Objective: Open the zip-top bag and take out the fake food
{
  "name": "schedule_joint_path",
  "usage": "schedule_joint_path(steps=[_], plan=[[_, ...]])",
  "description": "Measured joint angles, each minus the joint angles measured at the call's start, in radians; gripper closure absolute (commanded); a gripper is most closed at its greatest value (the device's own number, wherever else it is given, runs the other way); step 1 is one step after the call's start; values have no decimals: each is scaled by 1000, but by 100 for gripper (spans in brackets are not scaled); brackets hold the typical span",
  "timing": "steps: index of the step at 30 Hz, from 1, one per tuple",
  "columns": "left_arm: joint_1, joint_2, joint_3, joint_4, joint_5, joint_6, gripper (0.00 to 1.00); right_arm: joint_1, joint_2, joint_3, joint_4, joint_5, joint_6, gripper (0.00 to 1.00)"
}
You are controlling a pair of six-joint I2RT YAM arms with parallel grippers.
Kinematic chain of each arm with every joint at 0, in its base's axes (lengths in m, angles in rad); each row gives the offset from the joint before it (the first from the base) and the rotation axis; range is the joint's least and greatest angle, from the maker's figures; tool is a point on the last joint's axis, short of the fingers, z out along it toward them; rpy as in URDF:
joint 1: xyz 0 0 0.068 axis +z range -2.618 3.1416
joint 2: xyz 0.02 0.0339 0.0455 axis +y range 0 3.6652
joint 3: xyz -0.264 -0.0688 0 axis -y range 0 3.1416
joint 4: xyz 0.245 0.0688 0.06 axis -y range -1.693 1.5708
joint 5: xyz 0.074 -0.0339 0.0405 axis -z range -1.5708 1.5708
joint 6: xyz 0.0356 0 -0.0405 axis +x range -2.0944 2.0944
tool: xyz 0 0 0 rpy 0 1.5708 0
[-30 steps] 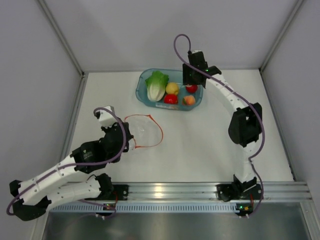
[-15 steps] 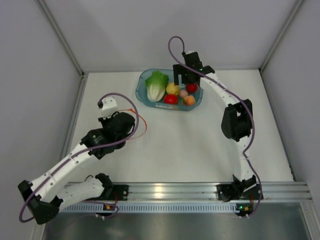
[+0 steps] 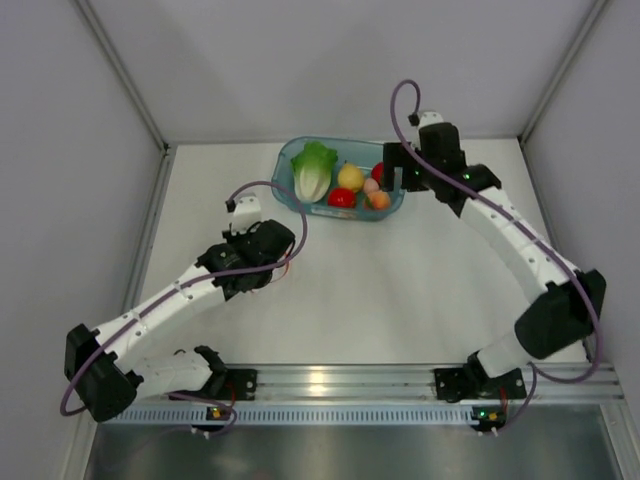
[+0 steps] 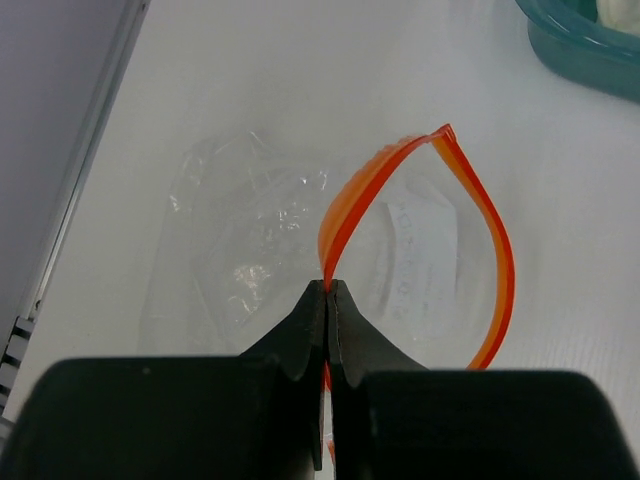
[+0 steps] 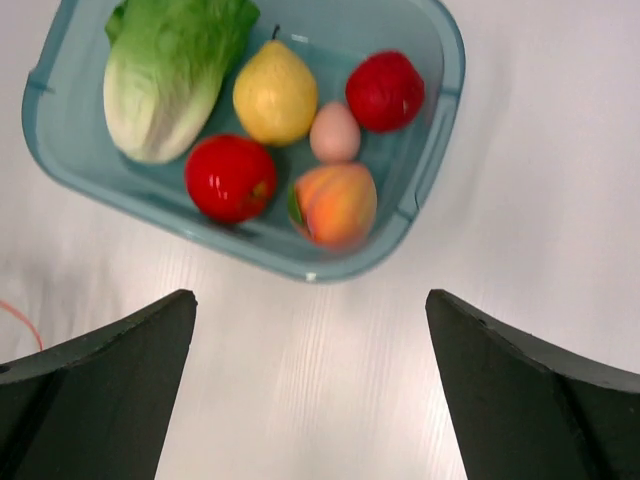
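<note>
The clear, crinkly zip-top bag (image 4: 250, 250) hangs above the white table, its orange-red zip strip (image 4: 495, 260) pulled into an open loop. My left gripper (image 4: 330, 288) is shut on one side of that strip; from above, the gripper (image 3: 272, 248) covers most of the bag. No food shows inside the bag. The fake food sits in the teal bin (image 5: 440, 150): lettuce (image 5: 170, 70), yellow fruit (image 5: 275, 92), two red pieces (image 5: 230, 178), a peach (image 5: 335, 205) and a small pink piece (image 5: 334, 132). My right gripper (image 5: 310, 300) hangs open and empty above the bin's right end.
The teal bin (image 3: 283, 165) stands at the back centre of the table. Grey walls close in the left, right and back sides. A metal rail (image 3: 330, 380) with both arm bases runs along the near edge.
The right gripper opened wide, a small pink piece now lies in the bin, and that arm swung right. The left arm brought the bag's strip down.
</note>
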Motion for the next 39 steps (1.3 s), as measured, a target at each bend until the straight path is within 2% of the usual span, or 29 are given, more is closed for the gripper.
schedule_joint_path(steps=[3,4,6,7,10,13,16,21,33,39], plan=[[-14,34,0,0,18,-15,88,-3,-176,-184,21,-11,16,1],[-22,43,0,0,25,-20,75,-3,-225,-239,28,-13,25,1],[-45,60,0,0,37,-26,58,-3,-290,-320,31,-15,35,0],[-61,70,0,1,46,-29,37,-3,-320,-361,31,-14,42,0],[-87,86,3,7,80,-26,13,-3,-388,-448,31,-16,53,1],[-97,80,3,30,135,-11,2,-3,-457,-515,29,-10,60,1],[-97,38,2,74,204,17,2,-3,-532,-554,22,8,60,1],[-97,-124,0,136,275,66,2,-3,-691,-592,-2,31,59,1],[-97,-543,-12,134,287,245,2,-4,-1056,-655,-90,45,23,1],[-97,-564,0,95,248,351,2,-4,-1112,-664,-89,97,-5,1]])
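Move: My closed left fingers still pinch the zip edge of the emptied bag; its middle lies about 4 cm ahead, 5 cm left and 7 cm below them. From that hand the basket is some 28 cm ahead and 20 cm right, the lettuce 29 cm ahead and 13 cm right. From my right hand, open and empty, the basket is about 14 cm ahead, 13 cm left and 12 cm below; the bag is some 10 cm back and 37 cm left. With my left hand I sweep the bag's edge right, dipping about 3 cm towards the table, and spread my fingers wide to let go of it; then I rise some 14 cm, drawing back and returning left, turning clockwise as the fingertips tilt up. Meanwhile I pull my open right hand back about 21 cm and some 11 cm right, away from the basket, its fingertips tilting up too. ##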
